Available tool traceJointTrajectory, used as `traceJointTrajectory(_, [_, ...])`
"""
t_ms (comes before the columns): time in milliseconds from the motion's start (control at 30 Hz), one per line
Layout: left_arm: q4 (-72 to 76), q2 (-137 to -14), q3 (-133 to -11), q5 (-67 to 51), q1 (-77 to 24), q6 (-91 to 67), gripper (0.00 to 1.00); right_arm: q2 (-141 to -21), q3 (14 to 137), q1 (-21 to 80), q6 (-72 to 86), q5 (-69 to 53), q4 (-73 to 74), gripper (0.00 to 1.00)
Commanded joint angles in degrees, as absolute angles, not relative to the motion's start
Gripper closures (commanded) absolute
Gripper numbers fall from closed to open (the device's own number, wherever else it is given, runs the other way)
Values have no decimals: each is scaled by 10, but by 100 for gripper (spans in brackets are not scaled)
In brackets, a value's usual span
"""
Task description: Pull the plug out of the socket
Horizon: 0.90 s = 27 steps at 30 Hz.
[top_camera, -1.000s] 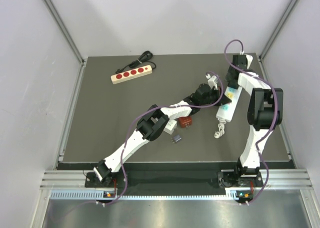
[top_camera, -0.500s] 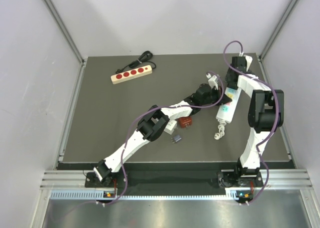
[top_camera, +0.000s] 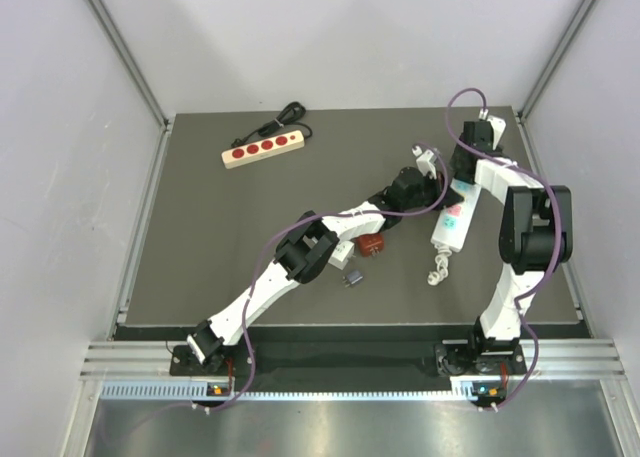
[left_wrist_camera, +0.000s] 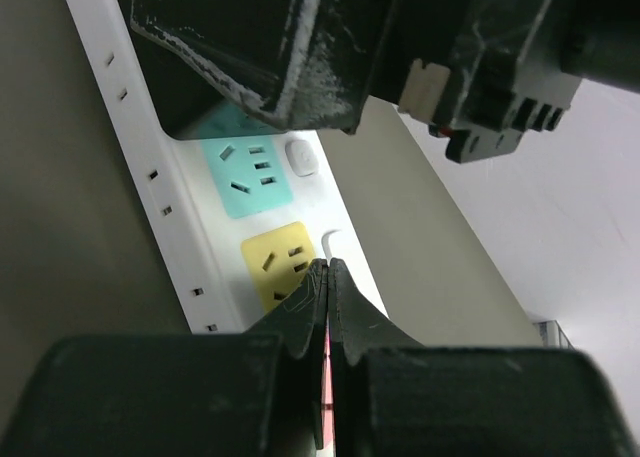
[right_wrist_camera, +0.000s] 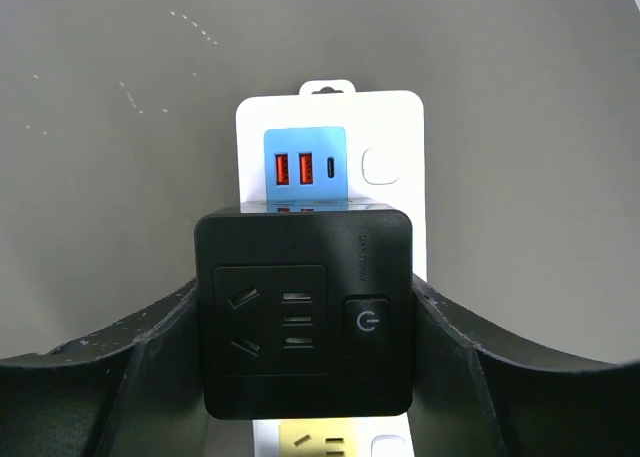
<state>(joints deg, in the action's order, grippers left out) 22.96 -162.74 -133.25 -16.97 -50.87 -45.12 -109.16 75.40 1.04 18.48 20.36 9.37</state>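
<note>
A white power strip [top_camera: 450, 225] with coloured sockets lies at the right middle of the mat. My right gripper [top_camera: 463, 175] is shut on a black cube plug [right_wrist_camera: 303, 312], which sits between its fingers [right_wrist_camera: 150, 352]. The plug is over the strip [right_wrist_camera: 400, 127], between the blue USB panel [right_wrist_camera: 304, 167] and the yellow socket [right_wrist_camera: 315, 439]. In the left wrist view the teal socket [left_wrist_camera: 248, 172] shows uncovered beneath the dark plug and gripper [left_wrist_camera: 300, 47]. My left gripper [top_camera: 436, 191] is shut and empty. Its tips [left_wrist_camera: 328, 269] rest on the strip [left_wrist_camera: 170, 212] beside the yellow socket [left_wrist_camera: 280, 262].
A beige strip with red sockets [top_camera: 262, 148] and its black cord [top_camera: 291, 110] lie at the back left. A red-brown object [top_camera: 371, 244], a small grey piece [top_camera: 353, 277] and the white strip's cord end [top_camera: 437, 270] lie near the left arm. Frame walls enclose the mat.
My right gripper has shifted slightly with the black plug, and the strip's near end has swung a little. The left gripper has stayed pressed on the strip.
</note>
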Motion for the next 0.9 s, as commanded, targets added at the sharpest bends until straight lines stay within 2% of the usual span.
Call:
traceJointTrajectory(0, [127,-1676,-1325,-151,-511,-444,100,-1023,771,29,201,216,25,100])
traceJointTrajectory(867, [114,-1691,-1344,-134,-512,-436,100,-934,727,41,200,230,4,100])
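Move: The right hand already has the black plug between its fingers, still in the pink socket next to the power strip's USB end. The strip's middle lies about 8 cm back, 2 cm left and 4 cm below. The left hand's shut fingertips are on that middle, its centre some 2 cm lower and 1 cm back; from them the plug stands about 7 cm ahead, 1 cm right and 2 cm up, the coiled cord 18 cm back and 5 cm left, and the red plug 12 cm back and 22 cm left. Edging first left and then back by about 1 cm each, the right hand works the plug upward, then jerks it up and away from the strip, some 7 cm in all, the wrist tipping its fingers up about 10 degrees and the grip kept. The left hand keeps its shut fingertips on the strip as a hold-down, creeping forward 1 cm, riding up about 1 cm and dropping back as the right hand shoots up. ##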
